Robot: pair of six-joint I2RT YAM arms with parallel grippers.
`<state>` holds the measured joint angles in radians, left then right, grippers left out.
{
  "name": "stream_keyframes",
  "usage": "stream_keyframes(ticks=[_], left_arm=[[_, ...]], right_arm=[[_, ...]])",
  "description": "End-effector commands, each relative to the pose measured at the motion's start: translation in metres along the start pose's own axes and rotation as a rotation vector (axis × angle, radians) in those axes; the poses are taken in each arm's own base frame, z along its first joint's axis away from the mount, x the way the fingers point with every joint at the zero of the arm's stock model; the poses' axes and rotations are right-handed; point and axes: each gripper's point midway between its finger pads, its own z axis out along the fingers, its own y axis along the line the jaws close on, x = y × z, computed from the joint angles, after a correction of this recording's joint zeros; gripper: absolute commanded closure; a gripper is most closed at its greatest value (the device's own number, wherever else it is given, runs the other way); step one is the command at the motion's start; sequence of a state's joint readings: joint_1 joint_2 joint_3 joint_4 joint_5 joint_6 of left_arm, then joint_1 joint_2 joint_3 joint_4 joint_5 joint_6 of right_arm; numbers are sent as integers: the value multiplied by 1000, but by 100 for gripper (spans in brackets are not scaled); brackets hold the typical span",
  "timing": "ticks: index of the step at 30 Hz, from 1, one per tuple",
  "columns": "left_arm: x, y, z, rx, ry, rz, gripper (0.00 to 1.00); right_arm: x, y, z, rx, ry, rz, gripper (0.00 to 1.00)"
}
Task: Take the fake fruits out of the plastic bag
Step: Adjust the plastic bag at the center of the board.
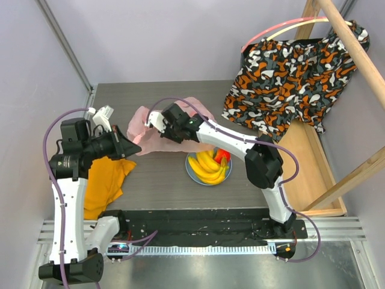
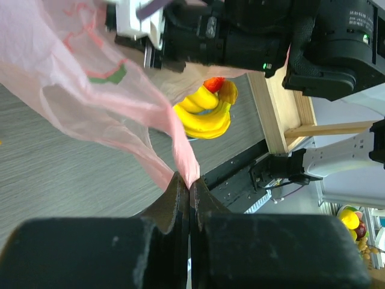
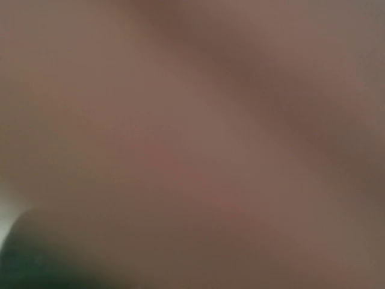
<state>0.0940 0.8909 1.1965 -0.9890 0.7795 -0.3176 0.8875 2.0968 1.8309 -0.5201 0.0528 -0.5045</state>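
The pink plastic bag [image 1: 157, 137] is held up over the middle of the table, its thin film stretched across the left wrist view [image 2: 90, 90]. My left gripper [image 2: 190, 180] is shut on a gathered edge of the bag, at its left side [image 1: 137, 147]. My right gripper [image 1: 151, 123] reaches into the bag from the right. Its wrist view is only a blurred pink-brown film, so its fingers are hidden there and whether it holds anything does not show. Of the fake fruits, a yellow banana bunch [image 1: 207, 167] and a red one [image 1: 221, 155] rest on the light-blue plate [image 1: 191, 174].
An orange cloth [image 1: 105, 183] lies under the left arm at the table's left edge. Orange-black-white patterned fabric [image 1: 295, 72] hangs over a wooden frame [image 1: 313, 162] at the right. A black strip [image 1: 198, 220] runs along the near edge by the arm bases.
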Motion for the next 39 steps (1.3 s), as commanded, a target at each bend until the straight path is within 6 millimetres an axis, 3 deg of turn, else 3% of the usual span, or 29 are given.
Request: stream_keyframes(ticks=[1,4,6,9,13,15,16,18,21,29,32,34,36,37,39], left_arm=[[-2,-12,-8,30,-24,42,100],[-5,-14,-11,26,-40,54,100],[-6,-15,-12,29,-44,58,100],[-6,-16,-12,33,-42,60,100],[0,-13,-10,30,-34,52,100],[4,-9,-8,28,-26,37,100],[4,-9,-7,26,-27,36,100],[6,-6,-6,24,-26,31,100],[5,-5,-4,26,-21,27,100],[20,-7,-9,31,27,38,100],[32,-16,-23,31,60,68,100],[35,-35,-45,26,50,116,100],[37,-54,-68,21,-6,201,100],[37,-56,-74,-2,-32,225,100],[39,-60,-86,-33,-82,264,100]], right_arm=[[-29,83,-46,-261,-76,-39,99],[-41,143,-78,-382,-129,-107,99],[-47,147,-81,-375,-146,-95,99],[-47,121,-65,-271,-121,-96,99],[-52,62,-42,-113,-110,-8,99],[-41,30,-27,19,-60,26,95],[-43,20,-26,50,-61,34,87],[-37,6,-17,111,-34,60,41],[-27,-1,-8,149,-5,88,20],[-17,-6,12,198,36,65,13],[-14,-9,17,211,49,63,12],[-19,-5,14,187,33,64,13],[-23,8,8,143,21,64,14],[-36,26,-7,106,-6,57,15],[-38,52,-18,50,-17,25,15]])
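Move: The bag's middle lies about 3 cm ahead of the shut right hand, 1 cm left and 3 cm lower; the fruit plate is some 12 cm back and 12 cm right of that hand. From the left hand, which already pinches the bag's edge high up, the bag's middle is roughly 18 cm ahead, 10 cm right and 20 cm below. The orange cloth lies 13 cm to the left hand's left and 2 cm back. Right hand sweeps back 15 cm, returns forward, opening in the bag; left, still pinching its edge, backs 5 cm. ##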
